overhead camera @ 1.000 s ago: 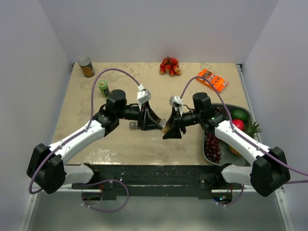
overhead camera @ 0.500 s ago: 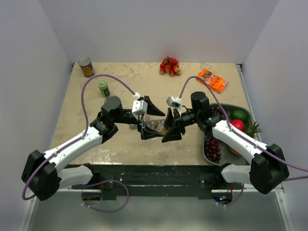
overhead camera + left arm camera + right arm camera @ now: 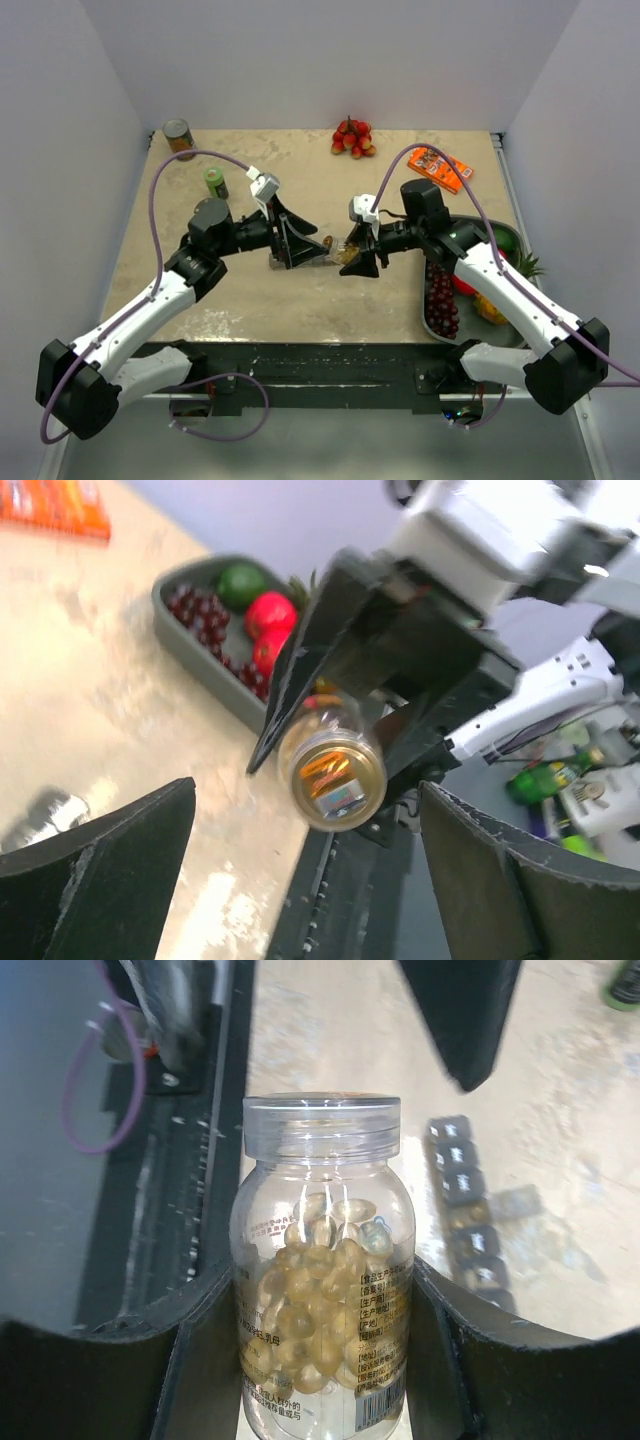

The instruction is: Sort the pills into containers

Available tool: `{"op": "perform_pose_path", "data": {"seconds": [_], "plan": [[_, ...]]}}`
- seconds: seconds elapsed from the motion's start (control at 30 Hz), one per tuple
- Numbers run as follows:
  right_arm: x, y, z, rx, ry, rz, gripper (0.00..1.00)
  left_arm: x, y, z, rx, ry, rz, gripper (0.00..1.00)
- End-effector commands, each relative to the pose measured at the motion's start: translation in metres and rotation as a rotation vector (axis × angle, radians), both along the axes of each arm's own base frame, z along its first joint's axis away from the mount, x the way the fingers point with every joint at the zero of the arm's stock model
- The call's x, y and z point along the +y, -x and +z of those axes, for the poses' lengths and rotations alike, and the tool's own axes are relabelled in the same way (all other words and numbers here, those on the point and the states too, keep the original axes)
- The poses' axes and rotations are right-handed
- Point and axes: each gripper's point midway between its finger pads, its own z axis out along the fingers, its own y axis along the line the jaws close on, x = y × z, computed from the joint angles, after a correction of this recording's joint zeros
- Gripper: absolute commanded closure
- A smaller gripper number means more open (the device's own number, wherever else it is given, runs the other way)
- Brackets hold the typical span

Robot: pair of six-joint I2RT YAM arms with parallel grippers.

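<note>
A clear bottle (image 3: 320, 1290) of yellow gel pills, its clear cap on, is clamped between the fingers of my right gripper (image 3: 325, 1370). In the top view that bottle (image 3: 337, 254) lies sideways above the table, with the cap pointing left from the right gripper (image 3: 357, 260). My left gripper (image 3: 298, 243) stands wide open just left of the cap, apart from it. The left wrist view looks straight at the cap (image 3: 332, 777), with both fingers (image 3: 100, 870) spread either side and nothing between them. The grey containers strip (image 3: 465, 1210) lies on the table under the grippers (image 3: 275, 263).
A green bottle (image 3: 215, 182) and a tin can (image 3: 179, 138) stand at the back left. Red fruit (image 3: 352, 137) lies at the back middle and an orange packet (image 3: 440, 166) at the back right. A grey tray (image 3: 432, 330) of grapes and fruit sits at the right.
My left gripper has opened off the bottle cap and drawn back to the left. The right gripper has kept its hold on the bottle and shifted slightly up and back.
</note>
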Motion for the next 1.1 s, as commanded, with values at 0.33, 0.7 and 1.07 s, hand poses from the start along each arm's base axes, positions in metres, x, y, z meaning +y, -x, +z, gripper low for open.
{"op": "perform_pose_path", "data": {"seconds": [0.33,0.7,1.07], "plan": [[-0.007,-0.029,0.004,-0.142,0.080,-0.121,1.00,-0.024,-0.016,-0.004,0.338,0.000,0.147,0.15],[-0.003,-0.024,0.002,-0.094,0.059,-0.108,1.00,-0.034,-0.011,-0.015,0.305,-0.062,0.071,0.62],[0.018,0.036,0.023,0.331,-0.203,0.191,1.00,-0.025,0.065,-0.008,-0.665,-0.025,-0.476,0.70]]}}
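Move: The lid of the pill bottle that the right hand holds lies about 3 cm to the left hand's right, 2 cm below and 1 cm back; the bottle's body is some 8 cm to the right, 1 cm back and 3 cm below. From the left hand, the pill organizer on the table is about 5 cm farther out, 3 cm left and 20 cm below. From the right hand the lid is about 5 cm left, level in height and straight across. Left hand goes right and down about 4 cm, pinches the lid, then twists against the counter-turning right hand. ##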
